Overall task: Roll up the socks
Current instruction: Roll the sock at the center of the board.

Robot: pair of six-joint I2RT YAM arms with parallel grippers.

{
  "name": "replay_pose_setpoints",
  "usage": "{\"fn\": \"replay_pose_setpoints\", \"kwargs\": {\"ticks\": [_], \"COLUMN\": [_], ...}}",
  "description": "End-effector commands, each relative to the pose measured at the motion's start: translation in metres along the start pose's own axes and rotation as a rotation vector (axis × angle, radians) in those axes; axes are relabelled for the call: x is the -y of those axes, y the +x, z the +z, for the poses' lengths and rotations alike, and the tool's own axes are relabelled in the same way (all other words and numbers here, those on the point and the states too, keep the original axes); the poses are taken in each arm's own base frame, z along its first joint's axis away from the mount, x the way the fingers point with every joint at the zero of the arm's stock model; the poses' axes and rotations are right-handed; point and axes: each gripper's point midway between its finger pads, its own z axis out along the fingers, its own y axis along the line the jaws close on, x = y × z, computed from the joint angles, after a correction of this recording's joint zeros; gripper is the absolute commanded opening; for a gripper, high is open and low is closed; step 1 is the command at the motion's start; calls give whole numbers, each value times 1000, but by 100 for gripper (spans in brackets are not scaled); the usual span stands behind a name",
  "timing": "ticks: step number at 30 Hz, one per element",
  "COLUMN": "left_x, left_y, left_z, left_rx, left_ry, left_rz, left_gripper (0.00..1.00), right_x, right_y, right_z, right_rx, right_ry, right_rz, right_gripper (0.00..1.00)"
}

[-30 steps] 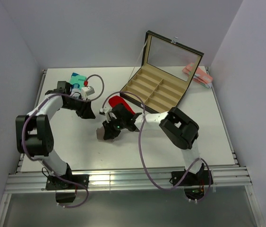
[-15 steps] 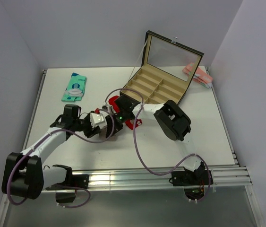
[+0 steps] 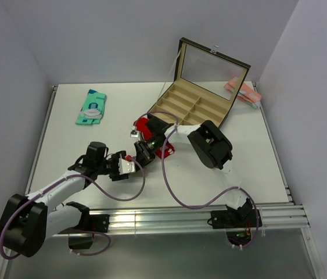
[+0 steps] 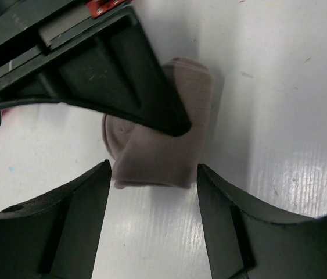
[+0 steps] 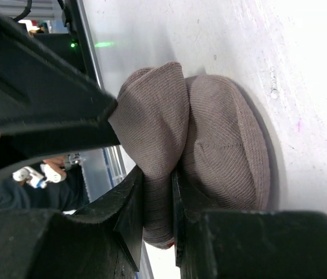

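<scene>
A grey-brown rolled sock (image 4: 166, 139) lies on the white table. My right gripper (image 5: 157, 180) is shut on a fold of this sock (image 5: 151, 128), and the rounded rest of it bulges beside the fingers. My left gripper (image 4: 151, 172) is open, its fingertips on either side of the sock's near edge without touching it. From above, both grippers meet at the table's middle front, left gripper (image 3: 132, 165) and right gripper (image 3: 142, 152). Red socks (image 3: 150, 124) lie just behind them, partly under the right arm.
An open compartment box (image 3: 195, 110) with its raised lid stands at the back right. A teal sock (image 3: 92, 107) lies at the back left. A pale pink bundle (image 3: 241, 92) sits in the far right corner. The right gripper's dark finger (image 4: 93, 75) crosses the left wrist view.
My left arm swung from beside the teal sock down to the front middle, and its jaws widened. The right gripper shifted slightly back and right, still shut on the sock.
</scene>
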Motion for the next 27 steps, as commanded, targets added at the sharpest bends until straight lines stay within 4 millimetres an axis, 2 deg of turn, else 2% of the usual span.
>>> {"fn": "replay_pose_setpoints", "kwargs": {"ticks": [1, 9, 13, 17, 21, 23, 27], "left_x": [-2, 18, 17, 16, 19, 23, 24], "left_y": [-11, -15, -13, -12, -7, 3, 10], "left_z": [6, 20, 27, 29, 35, 38, 40], "left_rx": [31, 34, 27, 7, -29, -76, -110], "left_ry": [-15, 18, 7, 19, 41, 74, 76], "left_rz": [103, 146, 126, 114, 114, 102, 104], "left_gripper": [66, 62, 59, 51, 45, 42, 40], "right_x": [54, 59, 58, 56, 51, 46, 40], "right_y": [37, 37, 38, 37, 34, 29, 28], "right_z": [7, 6, 6, 4, 2, 0, -2], "right_rx": [-83, -80, -74, -65, -51, -32, -14], "right_ry": [162, 168, 164, 156, 138, 124, 113], "right_rz": [143, 170, 170, 169, 166, 159, 157], "right_gripper": [14, 14, 14, 14, 15, 16, 21]}}
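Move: The half-rolled brown sock is about 5 cm to the right of the left hand, 1 cm back and 2 cm below it; the right fingers already pinch it, its middle just 1 cm back, 1 cm left of and 1 cm below the right hand. From the left hand the red sock lies some 11 cm ahead, 9 cm right and 4 cm down, and the open box about 24 cm ahead, 24 cm right and 3 cm down. The left hand slides about 4 cm to the right and sinks some 2 cm towards the brown sock, swinging back a couple of centimetres at first and then forward again, while its open fingers draw together over the second half until they come onto the two sides of the roll beside the right fingertip. The right hand keeps its pinch on the sock near the table, tilting gently by some 5 to 10 degrees and easing about 1 cm to the right, mostly near the end. ##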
